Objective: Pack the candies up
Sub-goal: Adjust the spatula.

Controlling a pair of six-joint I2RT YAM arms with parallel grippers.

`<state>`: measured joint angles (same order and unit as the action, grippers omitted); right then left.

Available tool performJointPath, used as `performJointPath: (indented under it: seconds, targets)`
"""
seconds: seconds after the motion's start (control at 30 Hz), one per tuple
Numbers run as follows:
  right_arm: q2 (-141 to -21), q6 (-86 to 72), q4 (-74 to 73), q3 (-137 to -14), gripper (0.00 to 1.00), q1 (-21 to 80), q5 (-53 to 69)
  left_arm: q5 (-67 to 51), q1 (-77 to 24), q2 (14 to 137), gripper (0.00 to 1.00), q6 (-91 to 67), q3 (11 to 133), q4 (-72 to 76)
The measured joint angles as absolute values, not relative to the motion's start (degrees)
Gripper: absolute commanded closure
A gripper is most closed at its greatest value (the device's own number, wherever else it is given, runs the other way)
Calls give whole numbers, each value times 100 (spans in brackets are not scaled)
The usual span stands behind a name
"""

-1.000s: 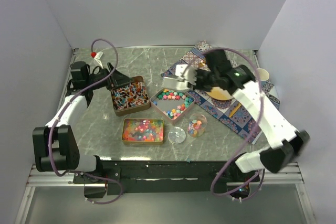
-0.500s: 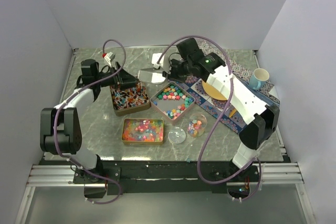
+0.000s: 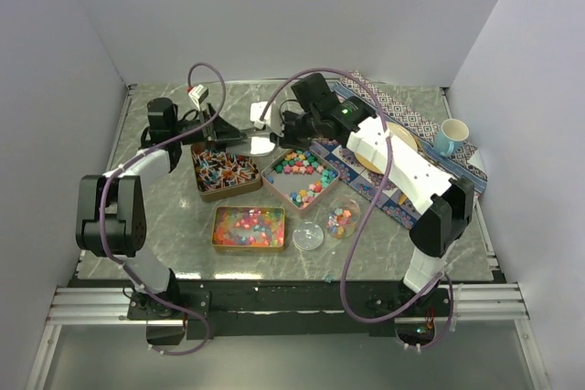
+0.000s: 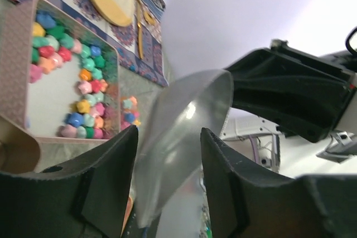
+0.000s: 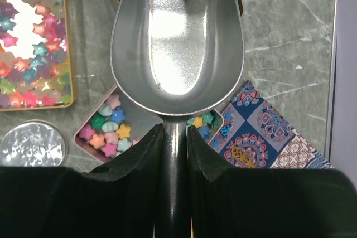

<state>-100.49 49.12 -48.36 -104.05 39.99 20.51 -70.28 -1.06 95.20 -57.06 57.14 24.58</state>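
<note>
My right gripper point(image 5: 174, 137) is shut on the handle of an empty metal scoop point(image 5: 177, 43), held level above the table's back middle point(image 3: 259, 141). The left gripper point(image 4: 167, 137) has its jaws on either side of the scoop's front lip point(image 4: 184, 132), with a gap still showing beside the right finger point(image 4: 223, 182). Below are the candies. Pastel star pieces point(image 3: 300, 175) partly fill one copper tin, wrapped sticks point(image 3: 224, 171) fill another, and glossy beads point(image 3: 249, 226) a third. A clear jar point(image 3: 343, 216) holds a few pastel pieces.
The jar's lid point(image 3: 308, 237) lies flat beside the jar. A patterned placemat point(image 3: 411, 189) at the right carries a yellow plate point(image 3: 384, 154), with a light blue mug point(image 3: 450, 137) at its far end. Walls close in on three sides.
The right arm has swung the scoop leftwards from over the placemat to the left gripper. The left arm moved to meet it and its jaws have narrowed around the lip.
</note>
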Motion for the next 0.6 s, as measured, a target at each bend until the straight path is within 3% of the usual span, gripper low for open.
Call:
performJointPath:
  seconds: [0.13,0.23,0.3,0.33,0.37,0.43,0.6]
  targets:
    - [-10169,4766,-4681,-10416,100,3999,2043,-7126,-154,9520,55,-5826,5712,2574]
    - [-10186,4633,-4615,-10436,100,3999,2062,-7124,-117,9544,76,-5937,5712,2687]
    - [-10186,4558,-4582,-10484,99,3999,2080,-7126,-86,9588,96,-6073,5686,2884]
    - [-10186,4510,-4556,-10501,91,3999,2088,-7137,-73,9625,99,-6156,5675,3013]
    - [-10186,4449,-4504,-10506,70,3999,2112,-7157,-58,9675,99,-6226,5666,3181]
    - [-10186,4355,-4355,-10499,53,4001,2147,-7185,-40,9800,99,-6405,5658,3424]
    - [-10178,4112,-4012,-10372,48,3988,2167,-7288,-36,9961,99,-6696,5655,3763]
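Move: The spatula's bowl lies about 4 cm to the right of the left hand, level with it fore and aft and in height, its lip between the half-open fingers; from the right hand, which still holds the handle, the bowl is some 6 cm to the left. The lollipop box sits roughly 4 cm left of the left hand, 7 cm back and 18 cm below, and the pink candy box about 5 cm right of the right hand, 10 cm back and 21 cm below. The left hand all but holds its place above the lollipop box, shifting about 1 cm forward while its fingers close from half open to nearly shut, pinching the thin lip of the spatula's bowl with one finger lying along its inner face. The right hand eases about 2 cm left towards the left hand and a little forward, rolling some 5 to 10 degrees, and only once that pinch is made do its fingers open to let go of the handle. ##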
